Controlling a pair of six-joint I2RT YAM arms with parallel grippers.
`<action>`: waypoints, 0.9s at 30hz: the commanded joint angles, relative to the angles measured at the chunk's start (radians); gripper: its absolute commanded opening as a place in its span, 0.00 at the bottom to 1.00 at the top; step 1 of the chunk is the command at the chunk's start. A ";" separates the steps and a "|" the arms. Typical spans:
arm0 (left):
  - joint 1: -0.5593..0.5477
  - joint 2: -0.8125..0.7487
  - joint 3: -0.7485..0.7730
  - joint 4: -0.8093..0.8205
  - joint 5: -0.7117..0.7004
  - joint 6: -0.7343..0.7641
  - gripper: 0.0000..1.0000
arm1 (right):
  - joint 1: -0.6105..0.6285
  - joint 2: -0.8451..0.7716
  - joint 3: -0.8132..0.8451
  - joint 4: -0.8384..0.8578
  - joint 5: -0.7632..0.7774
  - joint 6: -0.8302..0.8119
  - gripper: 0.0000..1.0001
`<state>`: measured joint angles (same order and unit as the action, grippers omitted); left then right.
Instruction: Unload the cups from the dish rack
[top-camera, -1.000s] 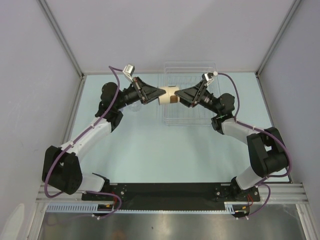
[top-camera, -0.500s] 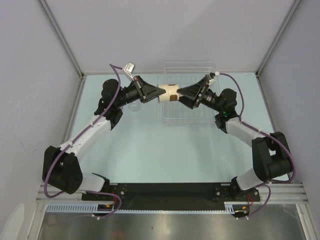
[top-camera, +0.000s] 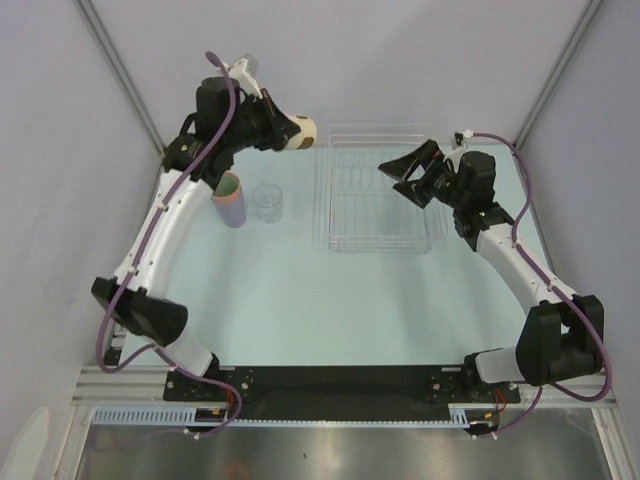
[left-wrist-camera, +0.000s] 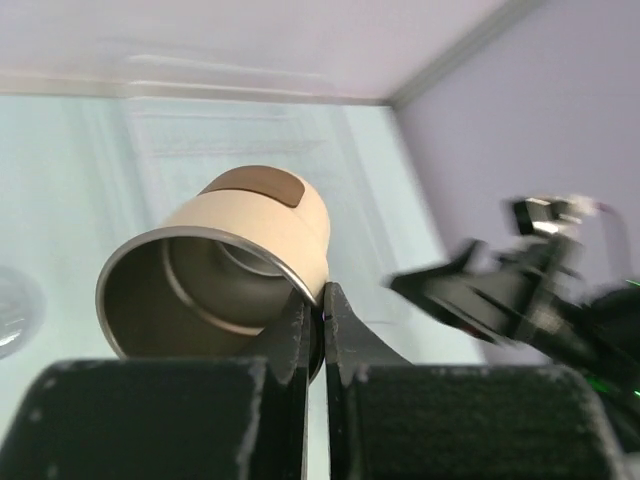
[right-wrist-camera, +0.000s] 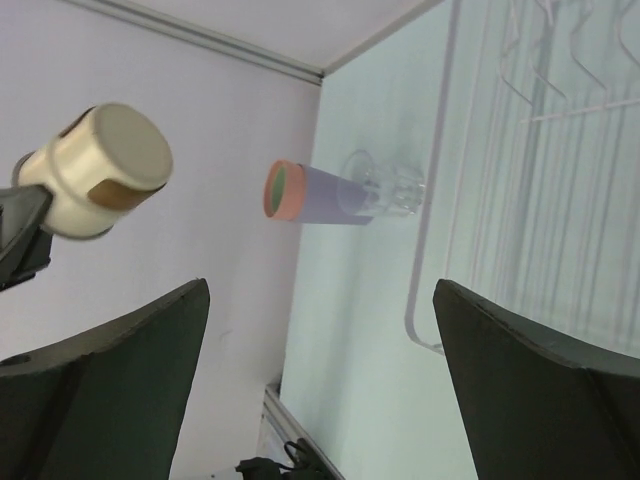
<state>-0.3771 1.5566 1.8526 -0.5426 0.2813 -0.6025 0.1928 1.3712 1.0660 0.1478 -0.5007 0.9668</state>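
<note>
A beige cup (top-camera: 301, 130) with a brown patch hangs in the air at the far left, clear of the dish rack (top-camera: 383, 190). My left gripper (top-camera: 284, 133) is shut on its rim; in the left wrist view the fingers pinch the rim's edge of the cup (left-wrist-camera: 250, 250) at the gripper (left-wrist-camera: 322, 312). My right gripper (top-camera: 408, 174) stands wide open over the rack's right side and holds nothing. Its wrist view shows the open gripper (right-wrist-camera: 322, 290), the beige cup (right-wrist-camera: 100, 170) and the rack (right-wrist-camera: 540, 200). I see no cup inside the rack.
A stack of nested cups (top-camera: 231, 198), lilac outside with salmon and green rims showing (right-wrist-camera: 320, 193), stands left of the rack. A clear glass (top-camera: 268, 201) stands beside it (right-wrist-camera: 385, 187). Grey walls close in the table at the left, back and right.
The right gripper opened, let go of the beige cup and drew back to the right. The left arm swung up and to the far left with the cup in it.
</note>
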 joint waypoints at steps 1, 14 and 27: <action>-0.003 0.193 0.154 -0.444 -0.337 0.200 0.00 | 0.005 -0.032 -0.001 -0.109 0.054 -0.088 1.00; -0.006 0.450 0.329 -0.537 -0.672 0.336 0.00 | 0.017 -0.023 -0.018 -0.134 0.057 -0.123 1.00; -0.006 0.579 0.419 -0.543 -0.648 0.328 0.00 | 0.037 -0.008 -0.031 -0.142 0.059 -0.140 1.00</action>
<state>-0.3801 2.1067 2.2295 -1.0805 -0.3626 -0.2874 0.2234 1.3708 1.0439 0.0048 -0.4519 0.8505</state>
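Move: The glass cup that the left hand's cream cup seems bound for stands about 9 cm ahead of that hand, 12 cm to its left and some 36 cm below. The stack of nested cups is 9 cm farther left, about level with the glass cup; the empty dish rack lies roughly 14 cm ahead of the hand and 19 cm to its right. From the right hand, the glass cup is about 10 cm ahead, 32 cm left and 25 cm down. The cream cup, still pinched at its rim by the left fingers, is swung down some 20 cm, and about 10 cm left and 8 cm forward, towards the glass cup; after a quick drop it comes up about 3 cm, then sinks again slightly. The wrist turns nearly 60 degrees, tipping the fingers from almost level to steeply down and forward. The empty right hand, fingers still wide open, sinks about 4 cm. ##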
